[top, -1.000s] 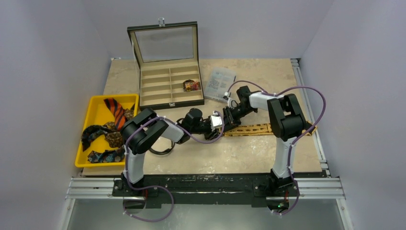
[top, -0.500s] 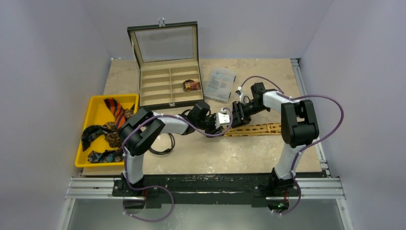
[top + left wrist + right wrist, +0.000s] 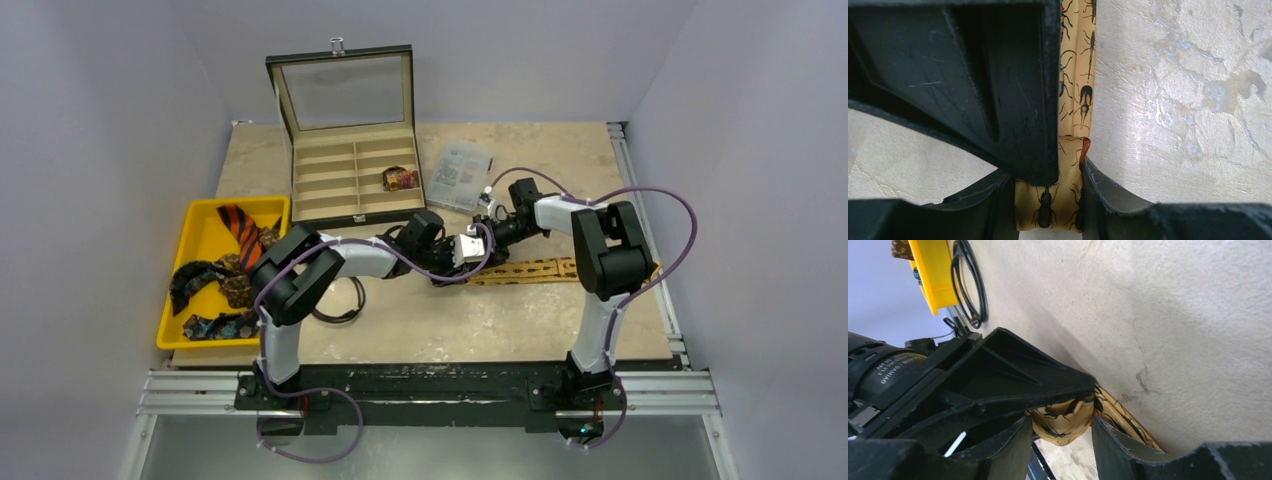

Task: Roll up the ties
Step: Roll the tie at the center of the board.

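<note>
A tan-gold tie (image 3: pixel 540 269) printed with dark beetles lies flat across the middle of the table, its left end rolled up. My left gripper (image 3: pixel 470 262) is shut on that rolled end (image 3: pixel 1048 205), the fabric pressed between both fingers. My right gripper (image 3: pixel 488 240) meets it from the far side. In the right wrist view its jaws (image 3: pixel 1061 440) stand open on either side of the small roll (image 3: pixel 1065 422), with a slight gap on the right. More ties, an orange one with black stripes (image 3: pixel 240 230) and dark ones (image 3: pixel 195 275), lie in the yellow tray (image 3: pixel 200 215).
An open compartment box (image 3: pixel 330 190) stands at the back with a rolled tie (image 3: pixel 401 179) in one slot. A clear plastic packet (image 3: pixel 460 172) lies to its right. A black cable loop (image 3: pixel 340 300) rests near the left arm. The table's right edge has a metal rail.
My right gripper has opened and shifted to straddle the roll. The left gripper has turned slightly in place, still holding the tie's rolled end.
</note>
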`<state>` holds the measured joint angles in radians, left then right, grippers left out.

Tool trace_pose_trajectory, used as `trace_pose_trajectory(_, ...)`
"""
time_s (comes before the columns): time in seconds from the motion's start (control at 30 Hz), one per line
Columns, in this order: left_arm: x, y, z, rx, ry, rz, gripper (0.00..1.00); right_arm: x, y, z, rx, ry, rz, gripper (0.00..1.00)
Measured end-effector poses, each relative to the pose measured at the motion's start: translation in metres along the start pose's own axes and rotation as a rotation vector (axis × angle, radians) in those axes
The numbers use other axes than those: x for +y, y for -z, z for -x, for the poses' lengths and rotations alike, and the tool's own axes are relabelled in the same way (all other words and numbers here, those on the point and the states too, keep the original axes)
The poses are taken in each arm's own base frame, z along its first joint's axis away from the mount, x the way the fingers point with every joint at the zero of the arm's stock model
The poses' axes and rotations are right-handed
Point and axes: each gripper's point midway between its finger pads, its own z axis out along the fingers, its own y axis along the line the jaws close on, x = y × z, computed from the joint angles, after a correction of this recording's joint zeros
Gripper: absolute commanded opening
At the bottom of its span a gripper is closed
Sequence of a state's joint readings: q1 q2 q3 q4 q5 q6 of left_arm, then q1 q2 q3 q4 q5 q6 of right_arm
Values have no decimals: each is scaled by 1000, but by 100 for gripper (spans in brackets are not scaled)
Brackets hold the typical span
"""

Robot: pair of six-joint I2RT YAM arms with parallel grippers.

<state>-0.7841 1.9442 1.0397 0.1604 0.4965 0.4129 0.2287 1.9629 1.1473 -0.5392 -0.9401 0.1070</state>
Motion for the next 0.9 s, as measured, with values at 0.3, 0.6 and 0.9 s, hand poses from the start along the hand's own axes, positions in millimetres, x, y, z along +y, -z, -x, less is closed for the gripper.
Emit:
trace_pose_trajectory(0.3, 0, 0, 0, 9, 1, -2, 11, 9, -3, 2, -1, 22, 40, 23)
trace_pose_trajectory(0.6, 0, 0, 0, 9, 0, -2, 10, 1, -1, -9, 41, 30, 39, 28)
trace_pose_trajectory(0.9, 0, 0, 0, 9, 0, -3, 35, 4, -1, -10, 45, 14, 53, 0)
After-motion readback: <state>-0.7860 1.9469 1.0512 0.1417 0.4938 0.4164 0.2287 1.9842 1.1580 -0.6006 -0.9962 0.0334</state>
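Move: Between the left fingers, right at their hand point, sits the rolled part of the tie; from the right hand point it lies about 1 cm to the left and 1 cm lower. The flat rest of the tie is centred some 17 cm to the right of the right hand and about 1 cm back, roughly 3 cm lower. From that hand the clear box is about 18 cm ahead and 4 cm left. Working the roll with small regrips, the right fingers, about half open around it, draw most of the way in, reopen, then shut fully on a fold at its edge. Meanwhile the right hand edges about 1 cm left and returns, easing some 1 cm back towards its base. The left hand stays in place and keeps its grip on the roll. ##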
